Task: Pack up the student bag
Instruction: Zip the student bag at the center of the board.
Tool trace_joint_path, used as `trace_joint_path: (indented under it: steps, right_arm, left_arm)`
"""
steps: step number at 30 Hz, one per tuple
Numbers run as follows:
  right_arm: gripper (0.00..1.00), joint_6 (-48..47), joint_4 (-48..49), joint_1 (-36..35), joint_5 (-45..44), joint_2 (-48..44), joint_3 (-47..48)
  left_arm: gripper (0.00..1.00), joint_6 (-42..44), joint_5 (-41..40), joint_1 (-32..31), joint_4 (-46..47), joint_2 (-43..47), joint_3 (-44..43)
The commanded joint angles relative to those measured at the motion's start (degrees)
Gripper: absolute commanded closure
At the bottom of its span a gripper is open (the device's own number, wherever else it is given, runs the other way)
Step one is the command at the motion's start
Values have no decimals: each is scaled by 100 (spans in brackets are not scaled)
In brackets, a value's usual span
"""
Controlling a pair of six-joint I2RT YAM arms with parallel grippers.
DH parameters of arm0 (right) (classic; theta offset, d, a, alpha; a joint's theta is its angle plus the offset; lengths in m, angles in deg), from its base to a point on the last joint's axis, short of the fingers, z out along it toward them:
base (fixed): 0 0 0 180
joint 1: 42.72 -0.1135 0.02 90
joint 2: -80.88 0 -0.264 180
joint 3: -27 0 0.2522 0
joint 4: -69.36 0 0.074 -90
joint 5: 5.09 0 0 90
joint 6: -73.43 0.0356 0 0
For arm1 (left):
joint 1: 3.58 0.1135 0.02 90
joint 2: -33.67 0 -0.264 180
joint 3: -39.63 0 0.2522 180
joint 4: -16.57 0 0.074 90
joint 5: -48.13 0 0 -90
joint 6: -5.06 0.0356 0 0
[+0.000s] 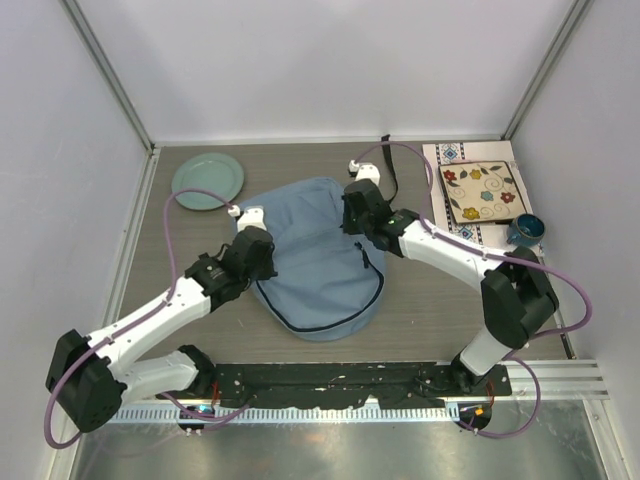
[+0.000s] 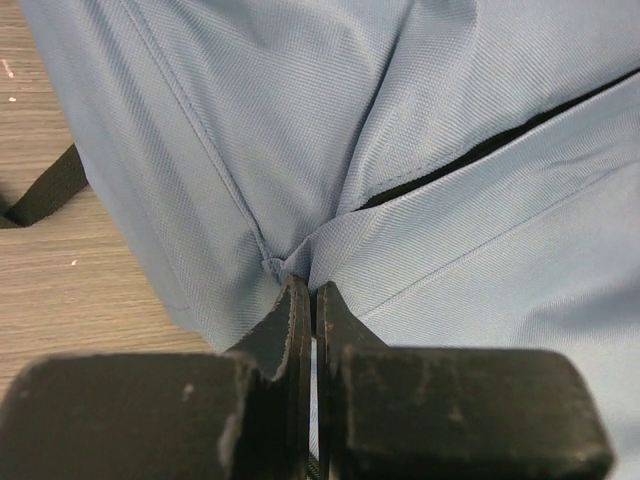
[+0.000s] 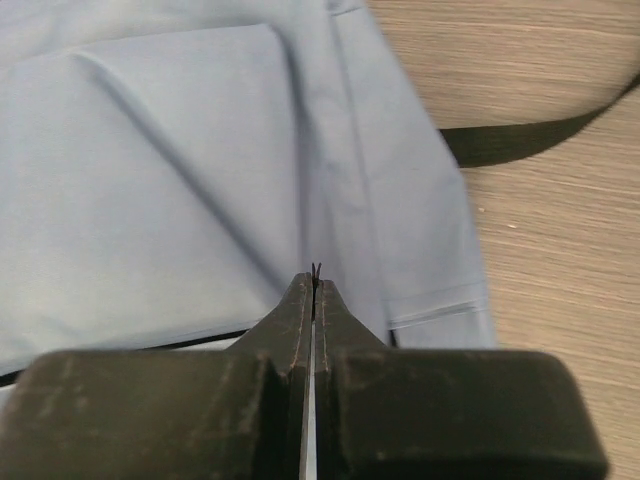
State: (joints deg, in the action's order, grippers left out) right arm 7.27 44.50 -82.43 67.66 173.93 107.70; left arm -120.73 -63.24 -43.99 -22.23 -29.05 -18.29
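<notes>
The student bag is a light blue-grey backpack lying flat in the middle of the table, with a dark zipper line along its right side. My left gripper is at the bag's left edge, shut on a pinched fold of the fabric. My right gripper is over the bag's upper right part, shut on a thin dark tab that just pokes out between the tips, probably the zipper pull. The bag fills the left wrist view and most of the right wrist view.
A green plate lies at the back left. A floral-covered book on a patterned mat and a blue cup are at the back right. A black strap trails from the bag's top and also shows in the right wrist view.
</notes>
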Motion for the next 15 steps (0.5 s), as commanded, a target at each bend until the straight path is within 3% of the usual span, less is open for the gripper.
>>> trace_joint_path:
  steps: [1,8,15]
  right_arm:
    - [99,-55,151,419,-595,-481,-251]
    - [99,85,204,745,-279,-1069,-804]
    - [98,385,160,745,-200,-2054,-1490]
  left_arm:
    - [100,28,-254,260,-186,356,101]
    - [100,361,457,472,349,498,233]
    - [100,564,853,481,807,-449,-417]
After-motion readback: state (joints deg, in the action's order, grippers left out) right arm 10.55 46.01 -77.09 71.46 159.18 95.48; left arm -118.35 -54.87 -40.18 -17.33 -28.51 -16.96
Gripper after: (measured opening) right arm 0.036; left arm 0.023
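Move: The right gripper, already shut at the zipper pull on the student bag, has the zip's right end about 6 cm to its right, 1 cm back and 2 cm lower. The black pocket tab is some 4 cm right and 6 cm back of the gripper; the black strap lies about 10 cm right and 12 cm ahead. From the left gripper, that zip end lies roughly 10 cm ahead and 26 cm right. Draw the zipper pull with the right gripper about 5 cm to the right, along the opening towards the zip's right end; dip slightly at first, then lift some 2.5 cm while easing back nearly 3 cm, fingers kept shut. Keep the left gripper pinching the cloth at the zip's left end, letting it rise and shift only about 1 cm. ##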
